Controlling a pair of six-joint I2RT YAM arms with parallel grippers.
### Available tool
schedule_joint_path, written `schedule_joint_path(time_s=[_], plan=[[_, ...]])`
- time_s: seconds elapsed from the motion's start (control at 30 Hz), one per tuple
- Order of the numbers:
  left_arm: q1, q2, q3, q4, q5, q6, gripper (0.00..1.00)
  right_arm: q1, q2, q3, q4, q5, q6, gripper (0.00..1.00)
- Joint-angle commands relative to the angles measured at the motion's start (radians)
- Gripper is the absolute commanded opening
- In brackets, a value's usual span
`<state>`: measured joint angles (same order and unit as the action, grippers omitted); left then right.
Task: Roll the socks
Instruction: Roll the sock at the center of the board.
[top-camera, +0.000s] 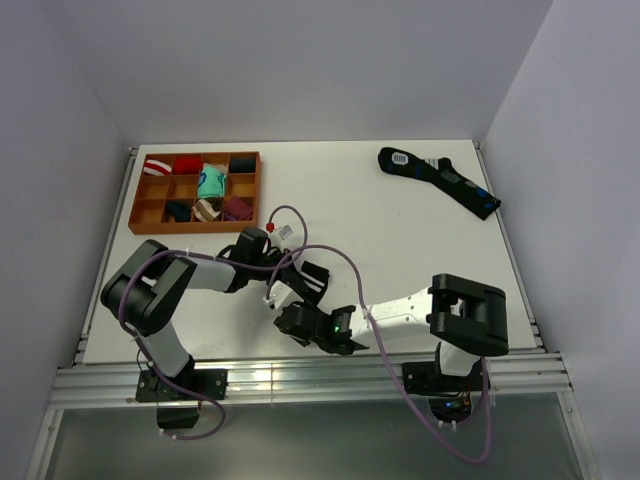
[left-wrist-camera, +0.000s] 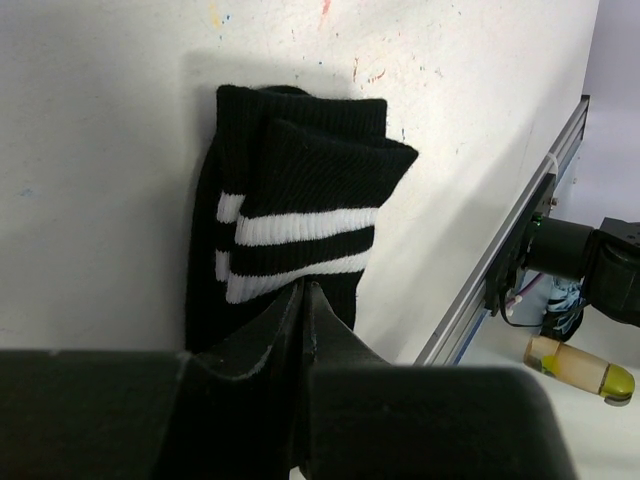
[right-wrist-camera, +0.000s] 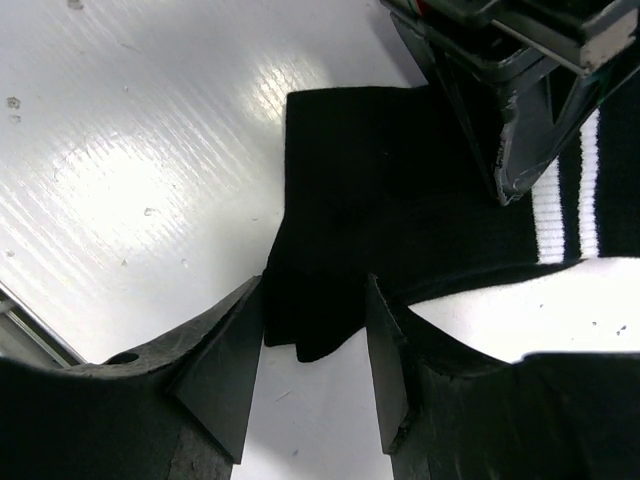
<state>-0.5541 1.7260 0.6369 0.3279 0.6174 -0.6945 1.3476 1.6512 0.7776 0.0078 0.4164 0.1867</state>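
The socks (left-wrist-camera: 290, 190) are a black pair lying flat on the white table, one on the other, each with two white stripes around the cuff. My left gripper (left-wrist-camera: 303, 288) is shut, its tips pinching the fabric just below the stripes. In the right wrist view the socks (right-wrist-camera: 400, 190) stretch away to the right, where the left gripper's fingers (right-wrist-camera: 510, 150) come down on them. My right gripper (right-wrist-camera: 313, 290) is open, and the toe end lies between its two fingers. In the top view both grippers meet near the table's front middle and cover the socks.
A wooden tray (top-camera: 135, 195) with several compartments holding rolled sock bundles stands at the back left. A longer dark sock with blue marks (top-camera: 440, 180) lies at the back right. The table's metal front rail (top-camera: 300, 375) runs in front of the grippers.
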Motion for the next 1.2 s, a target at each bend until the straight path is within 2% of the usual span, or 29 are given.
schedule_joint_path(time_s=[0.0, 0.1, 0.5, 0.8, 1.0, 1.17], plan=[[0.005, 0.027, 0.007, -0.046, -0.013, 0.039, 0.11, -0.011, -0.036, -0.015, 0.024, -0.001, 0.019, 0.52], [0.005, 0.029, 0.004, -0.046, -0.013, 0.038, 0.11, -0.025, -0.044, -0.032, 0.032, -0.016, 0.04, 0.5], [0.005, 0.046, 0.001, -0.038, -0.018, 0.038, 0.11, -0.117, -0.163, -0.156, 0.184, -0.171, 0.128, 0.34], [0.005, 0.049, -0.003, -0.036, -0.028, 0.039, 0.1, -0.284, -0.289, -0.259, 0.296, -0.494, 0.203, 0.3], [0.005, 0.052, -0.022, -0.01, -0.027, 0.03, 0.09, -0.367, -0.212, -0.174, 0.238, -0.694, 0.253, 0.29], [0.003, 0.046, -0.036, 0.007, -0.025, 0.018, 0.09, -0.399, -0.159, -0.172, 0.228, -0.758, 0.315, 0.27]])
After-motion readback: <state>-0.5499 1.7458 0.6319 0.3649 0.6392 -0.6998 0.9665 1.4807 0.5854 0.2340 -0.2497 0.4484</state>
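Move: The folded end of the black sock lies about 2 cm forward and 2 cm left of the right hand and 1 cm below it, with its near corner between the open fingers. From the same hand, the striped cuff is some 12 cm forward and 9 cm right. From the left hand, resting on the sock just behind the stripes, the folded end is roughly 7 cm back and 6 cm left, the cuff 4 cm forward and 5 cm right. The sock's near corner is gathered as the right fingers close from about half to a quarter open around it, the hand sliding some 2 cm right. That hand then lifts nearly 3 cm, edging forward and swinging its fingers round to point more to the left, a turn of about 40 degrees, before easing back left and slightly down. The left hand stays put, its nearly shut tips still on the sock by the stripes. ##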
